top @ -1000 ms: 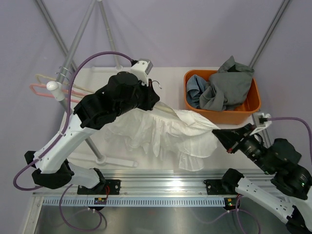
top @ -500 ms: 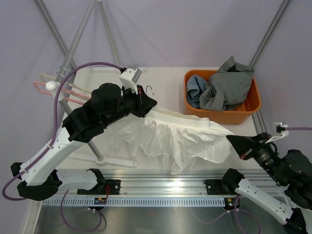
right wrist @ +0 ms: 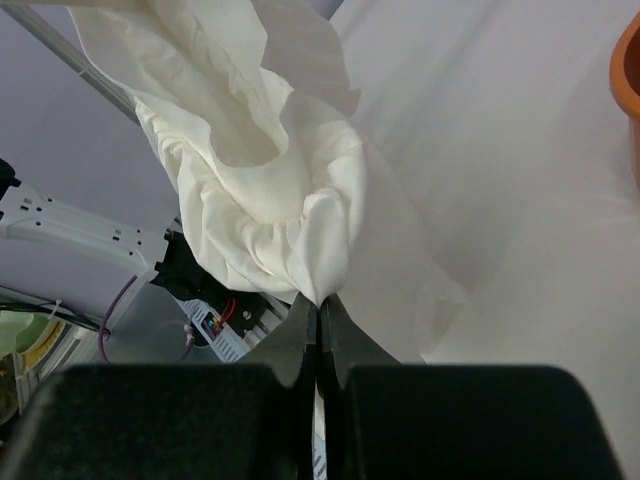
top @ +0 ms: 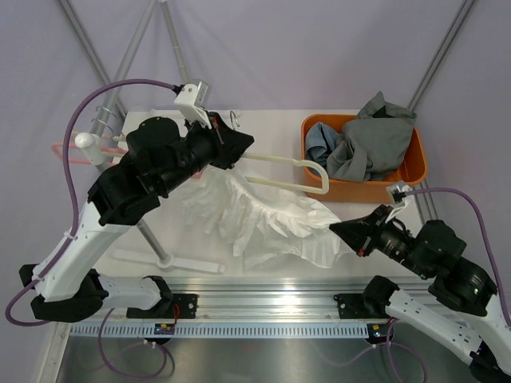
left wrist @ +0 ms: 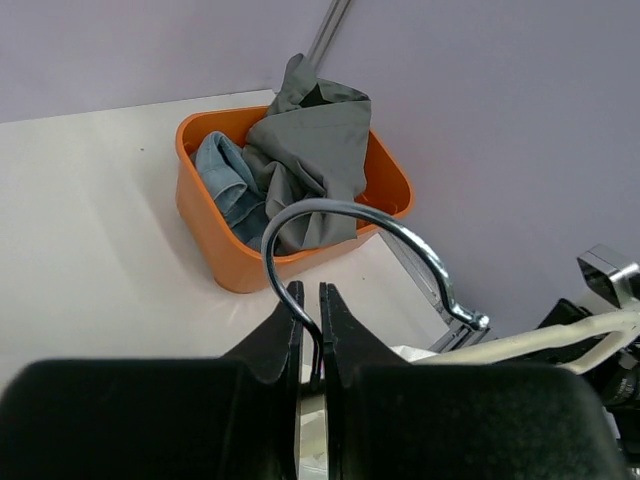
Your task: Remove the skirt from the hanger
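A white skirt (top: 263, 219) hangs bunched above the table, below the hanger. The cream hanger (top: 291, 174) with a metal hook (left wrist: 340, 225) is bare along its right arm and held above the table. My left gripper (top: 231, 144) is shut on the hook's wire stem (left wrist: 310, 335). My right gripper (top: 339, 231) is shut on the right edge of the skirt (right wrist: 270, 200), above the table's right side. The left end of the hanger is hidden behind my left arm.
An orange bin (top: 399, 183) holding grey and blue clothes stands at the back right, also in the left wrist view (left wrist: 215, 250). A garment rack pole (top: 120, 88) with pink hangers (top: 68, 150) stands at the left, its base (top: 172, 262) on the table.
My left gripper lifted the hanger up. The skirt slid off the hanger's right arm and stayed above the table. My right gripper moved left with the skirt's edge.
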Controlling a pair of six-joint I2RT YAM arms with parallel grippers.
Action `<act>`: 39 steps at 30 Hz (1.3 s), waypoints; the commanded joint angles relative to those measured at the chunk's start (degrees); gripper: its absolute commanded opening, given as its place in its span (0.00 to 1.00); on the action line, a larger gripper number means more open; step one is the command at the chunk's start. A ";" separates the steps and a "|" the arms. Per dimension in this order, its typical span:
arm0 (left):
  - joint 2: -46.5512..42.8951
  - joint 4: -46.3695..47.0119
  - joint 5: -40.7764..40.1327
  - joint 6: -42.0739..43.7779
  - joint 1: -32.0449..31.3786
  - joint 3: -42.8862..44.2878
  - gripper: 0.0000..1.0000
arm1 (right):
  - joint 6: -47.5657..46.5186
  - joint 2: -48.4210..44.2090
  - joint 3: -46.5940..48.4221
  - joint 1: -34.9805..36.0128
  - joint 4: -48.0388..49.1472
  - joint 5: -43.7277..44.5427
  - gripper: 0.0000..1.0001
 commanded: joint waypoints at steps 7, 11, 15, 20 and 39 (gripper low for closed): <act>-0.06 20.46 23.37 -14.58 0.43 0.43 0.00 | -0.51 19.31 2.66 -0.06 17.37 1.09 0.00; 0.29 29.70 30.68 -20.76 0.43 -0.45 0.00 | -1.57 27.58 7.85 -0.06 19.30 1.00 0.00; -0.15 33.13 32.01 -22.96 0.43 -1.16 0.00 | -0.69 30.04 7.94 -0.15 22.21 3.02 0.00; -0.23 33.76 32.28 -22.53 0.52 -2.56 0.00 | -0.86 32.69 9.62 -0.06 23.00 -0.23 0.00; 0.47 31.56 24.81 -8.30 2.10 -8.36 0.00 | 5.03 26.37 1.01 0.02 41.46 -21.23 0.00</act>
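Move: The skirt hangs between the hands: its middle is about 9 cm back, 3 cm right and 15 cm below the left hand, which holds the cream hanger. From the right hand, shut on the skirt's edge, the hanger's free end is some 5 cm ahead, 3 cm left and 10 cm above. The skirt's middle is about 3 cm ahead and 15 cm left, level in height; the orange bin is roughly 30 cm ahead, 15 cm right, 28 cm below. Forward and left by about 10 cm each, the right hand carries its pinched skirt edge in under the hanger, then rises, edges farther left and draws partly back, turning counter-clockwise. The left hand, still gripping the hanger by its hook, swings back, right and up, turning clockwise some 30 degrees, then sinks about halfway and eases forward. ##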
